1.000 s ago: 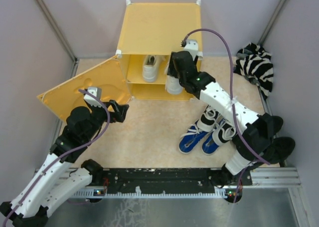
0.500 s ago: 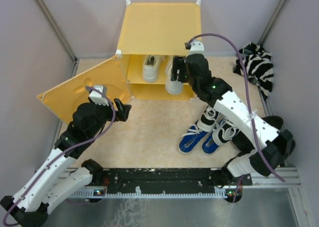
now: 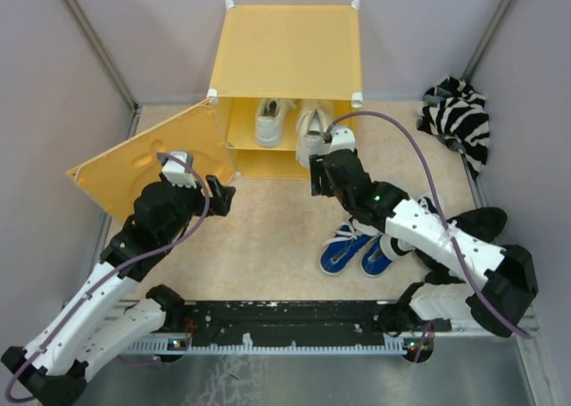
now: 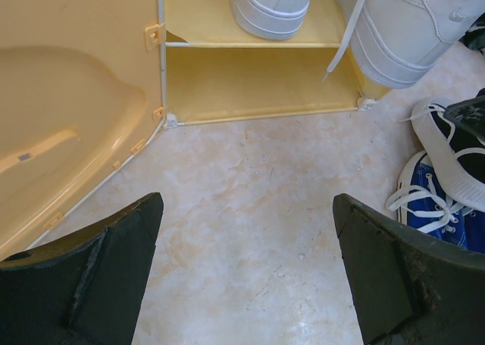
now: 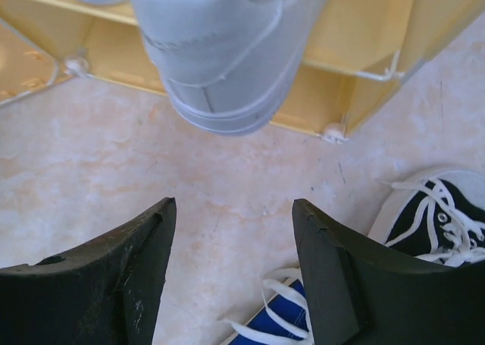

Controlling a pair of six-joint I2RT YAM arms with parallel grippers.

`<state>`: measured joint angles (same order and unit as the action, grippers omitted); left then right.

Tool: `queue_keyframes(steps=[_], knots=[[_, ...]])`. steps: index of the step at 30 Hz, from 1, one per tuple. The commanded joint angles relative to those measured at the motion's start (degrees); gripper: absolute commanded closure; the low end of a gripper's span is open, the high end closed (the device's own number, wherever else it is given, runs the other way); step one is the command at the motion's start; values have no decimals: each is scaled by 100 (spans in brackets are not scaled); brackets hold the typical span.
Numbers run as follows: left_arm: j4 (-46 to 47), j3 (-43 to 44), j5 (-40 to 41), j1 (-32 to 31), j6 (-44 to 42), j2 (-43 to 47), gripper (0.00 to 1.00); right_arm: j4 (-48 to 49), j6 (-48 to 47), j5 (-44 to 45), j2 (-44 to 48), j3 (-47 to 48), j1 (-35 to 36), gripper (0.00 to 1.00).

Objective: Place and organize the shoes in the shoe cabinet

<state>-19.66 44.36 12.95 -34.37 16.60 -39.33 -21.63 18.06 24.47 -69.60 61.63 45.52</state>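
The yellow-orange shoe cabinet (image 3: 285,53) stands at the back with its door (image 3: 147,161) swung open to the left. Two white shoes (image 3: 270,120) (image 3: 314,128) sit side by side on its upper shelf. The right one's heel (image 5: 220,57) juts over the shelf edge. My right gripper (image 3: 318,185) (image 5: 233,208) hangs open and empty just in front of that shoe. The blue pair (image 3: 343,248) lies on the floor, and a black-and-white shoe (image 5: 432,208) lies beside it, mostly under my right arm. My left gripper (image 3: 219,196) (image 4: 248,201) is wide open over bare floor by the door.
A zebra-striped cloth (image 3: 457,116) lies at the back right. A black shoe (image 3: 482,219) rests by the right wall. The cabinet's lower compartment (image 4: 258,83) shows nothing inside. Grey walls close in both sides.
My right gripper has pulled back out of the cabinet toward me, leaving the right white shoe on the upper shelf. The left arm shifted only slightly.
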Motion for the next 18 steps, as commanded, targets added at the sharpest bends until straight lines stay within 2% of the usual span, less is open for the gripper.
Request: queue_keyframes(steps=[1,5,18], knots=[[68,132,93,-19,-76,-50,1,1193,344,805,-185,-366,10,37],[101,118,117,-25,-88,-96,1,1896,119,804,-522,-391,2,37],[68,95,215,-18,-183,-94,1,2923,145,1107,-1224,-54,-466,42]])
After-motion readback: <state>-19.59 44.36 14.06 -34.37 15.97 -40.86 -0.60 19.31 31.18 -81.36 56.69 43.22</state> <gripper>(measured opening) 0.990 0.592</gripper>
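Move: The right-hand white shoe, its heel still jutting out of the cabinet's upper shelf, has its middle about 17 cm ahead of the right hand, 2 cm left and roughly 2 cm lower. The other white shoe stands some 9 cm to the left of it and 3 cm deeper. The nearer blue shoe lies about 6 cm back, 8 cm right and 18 cm below the right hand. From the left hand the right-hand white shoe is about 22 cm ahead, 20 cm right, 5 cm lower. The white shoe's overhanging heel is met from outside by the half-open right fingers: the hand first sinks about 4 cm to the heel's lower part, then goes forward some 6 cm towards the cabinet, pushing the heel inward. On the way the hand turns roughly 10 degrees clockwise and the fingertips tip up slightly; the fingers don't grip. ##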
